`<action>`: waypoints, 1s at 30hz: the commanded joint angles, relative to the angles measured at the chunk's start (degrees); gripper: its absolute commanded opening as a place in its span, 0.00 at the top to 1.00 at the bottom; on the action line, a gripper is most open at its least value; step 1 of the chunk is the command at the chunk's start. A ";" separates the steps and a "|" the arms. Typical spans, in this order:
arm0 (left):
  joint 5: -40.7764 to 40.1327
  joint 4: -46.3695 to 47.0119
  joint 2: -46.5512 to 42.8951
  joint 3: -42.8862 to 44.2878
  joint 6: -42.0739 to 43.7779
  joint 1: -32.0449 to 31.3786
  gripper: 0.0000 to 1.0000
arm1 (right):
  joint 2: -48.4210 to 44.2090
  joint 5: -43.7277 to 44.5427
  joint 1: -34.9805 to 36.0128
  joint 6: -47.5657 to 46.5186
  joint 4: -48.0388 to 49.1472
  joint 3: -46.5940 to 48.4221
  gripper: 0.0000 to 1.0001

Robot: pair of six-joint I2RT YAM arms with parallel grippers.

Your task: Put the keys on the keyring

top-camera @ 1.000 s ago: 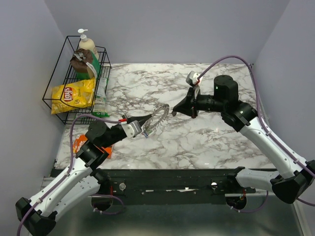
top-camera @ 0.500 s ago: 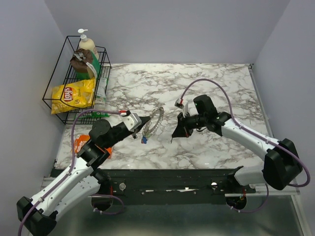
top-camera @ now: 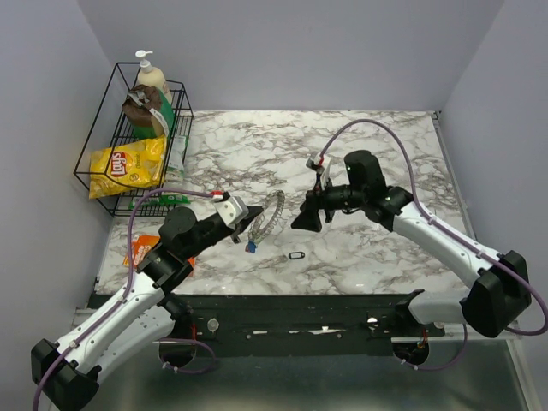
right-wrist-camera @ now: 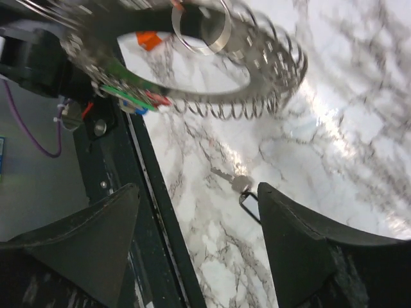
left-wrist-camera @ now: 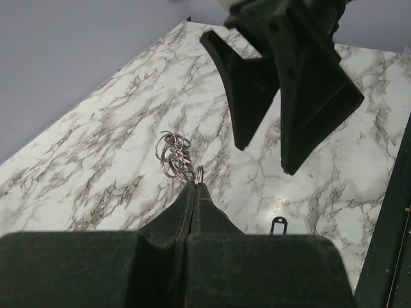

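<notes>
The keyring (top-camera: 271,214), a silvery wire ring fringed with small wire loops, is held off the table with my left gripper (top-camera: 248,223) shut on its edge. A blue-headed key (top-camera: 250,247) hangs below it. In the left wrist view the shut fingertips (left-wrist-camera: 194,187) pinch thin rings (left-wrist-camera: 173,153). My right gripper (top-camera: 306,216) hovers open just right of the keyring, nothing between its fingers (right-wrist-camera: 96,244). Below it, a small silver key with a black tag (top-camera: 296,255) lies on the marble (right-wrist-camera: 235,182). In the right wrist view the keyring (right-wrist-camera: 270,90) carries green, red and blue heads (right-wrist-camera: 136,99).
A black wire basket (top-camera: 101,184) stands at the back left, holding a yellow chip bag (top-camera: 127,164), a soap pump bottle (top-camera: 151,77) and a brown packet. An orange packet (top-camera: 139,250) lies under my left arm. The table's black front rail (right-wrist-camera: 151,192) runs well in front of the right gripper.
My right gripper has moved down and opened. The black-tagged key it carried now lies on the marble. The left gripper has stayed shut on the keyring and moved down a little.
</notes>
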 commanded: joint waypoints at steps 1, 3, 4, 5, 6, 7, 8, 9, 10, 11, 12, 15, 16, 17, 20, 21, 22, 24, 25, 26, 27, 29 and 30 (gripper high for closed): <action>3.75 0.69 -1.01 0.40 1.38 0.26 1.00 | -5.42 -2.90 -0.05 -4.39 5.11 5.62 0.19; 6.47 -0.01 -1.19 0.84 2.87 0.25 1.00 | -6.57 -6.15 -0.05 -3.69 7.32 7.12 0.21; 7.09 -0.54 -1.28 0.93 3.05 0.34 1.00 | -6.66 -7.29 -0.05 -3.25 8.90 7.73 0.23; 8.06 -0.63 -1.45 1.01 3.84 0.34 1.00 | -6.57 -10.09 -0.14 -3.07 9.17 8.43 0.25; 8.85 -0.63 -1.71 1.01 4.19 0.34 1.00 | -6.05 -11.68 -0.05 -2.99 9.44 9.66 0.27; 10.42 -0.63 -1.89 0.93 4.37 0.34 1.00 | -5.70 -13.18 -0.14 -3.07 9.44 10.10 0.31; 11.05 -0.02 -2.07 0.84 4.81 0.34 1.00 | -5.61 -14.58 -0.05 -3.16 9.61 10.28 0.34; 11.40 0.33 -2.50 0.58 4.81 0.34 1.00 | -5.43 -16.86 -0.05 -3.25 9.61 10.63 0.36; 12.45 1.03 -2.59 0.40 4.81 0.34 1.00 | -5.26 -17.93 -0.05 -3.25 9.61 10.55 0.38; 12.81 1.39 -2.77 0.40 4.81 0.34 1.00 | -5.17 -18.81 0.12 -3.51 9.53 10.55 0.39; 13.42 1.65 -2.77 0.40 4.72 0.34 1.00 | -5.17 -20.73 0.13 -3.51 9.44 10.64 0.39; 15.79 2.62 -2.33 0.66 4.29 0.34 1.00 | -4.99 -23.20 0.13 -3.51 9.53 10.55 0.38; 16.32 2.97 -1.98 0.75 4.02 0.25 1.00 | -4.99 -23.56 0.39 -3.60 9.18 10.55 0.37; 17.55 3.15 -1.98 0.84 3.93 0.34 1.00 | -4.82 -23.82 0.48 -4.04 8.83 10.55 0.37; 18.35 3.41 -1.28 1.19 3.76 0.26 1.00 | -4.20 -24.70 0.65 -4.56 8.03 10.29 0.38; 18.35 3.32 -1.02 1.45 3.76 0.25 1.00 | -3.85 -25.32 0.65 -4.57 7.77 10.28 0.38; 18.09 3.41 -0.84 1.54 3.67 0.34 1.00 | -3.68 -25.50 0.83 -4.57 7.68 10.28 0.41; 17.21 3.41 -0.49 1.89 3.58 0.34 1.00 | -3.24 -25.59 1.00 -4.57 7.51 9.93 0.42; 16.95 3.50 -0.31 1.98 3.41 0.34 1.00 | -3.06 -25.41 1.27 -4.57 7.51 9.76 0.43; 16.51 3.85 -0.14 2.07 3.06 0.26 1.00 | -2.80 -25.24 1.36 -4.57 7.42 9.58 0.44; 15.98 3.94 0.21 2.33 2.88 0.25 1.00 | -2.62 -24.54 1.44 -4.57 7.33 9.41 0.45; 14.84 4.11 0.83 2.59 2.53 0.34 1.00 | -2.18 -23.83 1.62 -4.74 7.07 8.97 0.48; 14.66 4.03 1.27 2.94 2.53 0.34 1.00 | -2.01 -22.96 1.62 -4.83 6.98 8.44 0.49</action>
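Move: My left fingertips already pinch the keyring, its middle roughly 4 cm below them and 3 cm to their right, with the blue key hanging about 5 cm back and 7 cm below them. From my open right hand the ring's middle is some 9 cm left, 2 cm back and 5 cm higher. The black-looped key lies on the table about 13 cm below my right hand, 3 cm left and 1 cm back. I lift my empty right hand briskly by about 14 cm, away from the black-looped key, then swing it back some 4 cm and a little left, levelling its fingers and turning them counter-clockwise to face the keyring. They narrow from wide to half open. Meanwhile my left hand keeps its pinch and brings the ring 4 cm back and slightly right, turning it about 15 degrees clockwise. ##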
